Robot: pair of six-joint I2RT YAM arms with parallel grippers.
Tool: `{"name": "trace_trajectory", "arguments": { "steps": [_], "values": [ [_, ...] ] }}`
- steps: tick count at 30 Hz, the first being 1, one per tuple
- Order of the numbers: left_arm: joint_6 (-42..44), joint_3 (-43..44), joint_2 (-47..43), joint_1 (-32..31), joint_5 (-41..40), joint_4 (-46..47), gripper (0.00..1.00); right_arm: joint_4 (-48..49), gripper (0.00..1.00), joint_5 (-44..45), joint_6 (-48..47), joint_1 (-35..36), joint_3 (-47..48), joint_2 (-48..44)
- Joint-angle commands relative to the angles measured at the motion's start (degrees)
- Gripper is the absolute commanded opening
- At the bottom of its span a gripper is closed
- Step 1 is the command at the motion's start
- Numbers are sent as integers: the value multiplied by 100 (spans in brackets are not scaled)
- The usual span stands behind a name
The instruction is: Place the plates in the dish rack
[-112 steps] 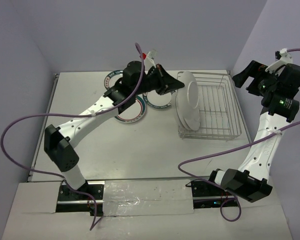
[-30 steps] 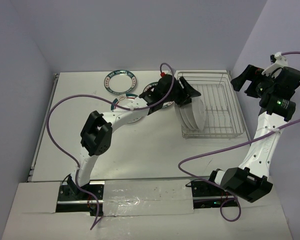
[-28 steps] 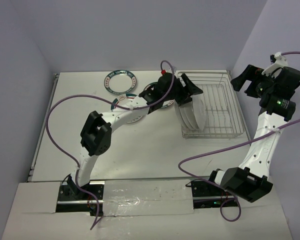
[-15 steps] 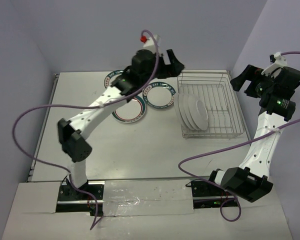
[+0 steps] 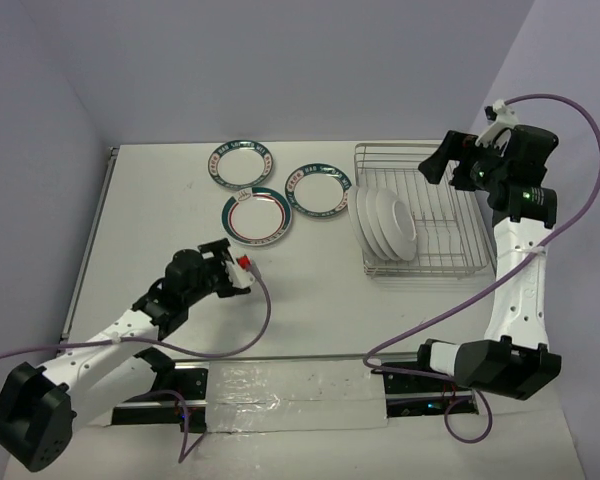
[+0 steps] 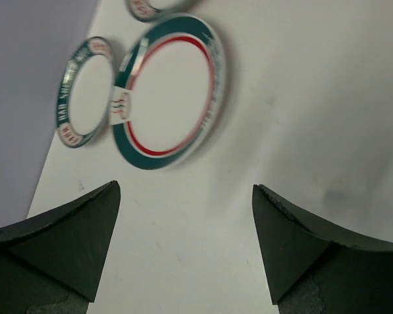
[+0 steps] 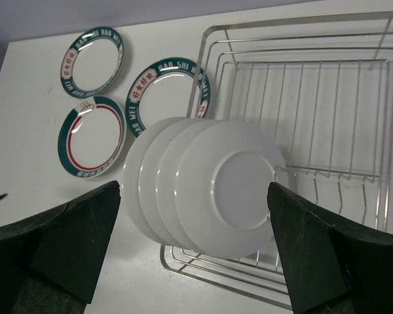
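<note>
The silver wire dish rack (image 5: pixel 435 215) stands at the right of the table. Several white plates (image 5: pixel 385 222) stand on edge at its left end, undersides showing in the right wrist view (image 7: pixel 216 186). Three green-rimmed plates lie flat left of the rack: a far one (image 5: pixel 240 163), a middle one (image 5: pixel 318 190) and a red-ringed one (image 5: pixel 255 217). My left gripper (image 5: pixel 228 264) is open and empty, low over the table in front of the red-ringed plate (image 6: pixel 170 101). My right gripper (image 5: pixel 444 165) is open and empty, held high over the rack (image 7: pixel 327 98).
The table's left edge (image 5: pixel 90 240) has a metal strip. The purple back wall (image 5: pixel 280 70) stands just behind the far plate and the rack. The right wall is close beside the rack. Purple cables trail from both arms.
My left gripper let go of a plate in the rack, lifted, then drew back low to the front left. My right gripper moved left over the rack.
</note>
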Motion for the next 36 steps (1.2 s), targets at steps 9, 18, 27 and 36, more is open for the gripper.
{"name": "trace_trajectory", "arguments": {
  "steps": [9,18,27,36],
  "values": [
    [2443,-72,2059,317,1758,2432,85,92,100,393,122,915,424,532],
    [2751,683,3896,475,2013,3007,78,-49,100,314,78,941,591,725],
    [2734,1457,4758,589,2153,2498,70,-93,100,261,60,1055,696,849],
    [2918,1546,5022,598,2224,2215,53,-128,100,279,51,1178,819,928]
  ]
}}
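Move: The red-lined plate is the left gripper's target, about 16 cm ahead, 4 cm to its right and 14 cm below. A green-rimmed back plate lies some 15 cm beyond that plate and 3 cm left of it, and the rack-side plate roughly 7 cm farther out and 14 cm right of it. From the right gripper, the red-lined plate is about 39 cm to the left, 10 cm ahead and 33 cm below. Bring the left gripper down about 11 cm, dropping steeply first, then reach forward and right to the near rim of the red-lined plate. Turn the wrist some 25 degrees clockwise, roll its left side up, and narrow the fingers to about half open over the rim. Meanwhile shift the open right gripper left and slightly forward, sinking a little, towards the racked plates. ##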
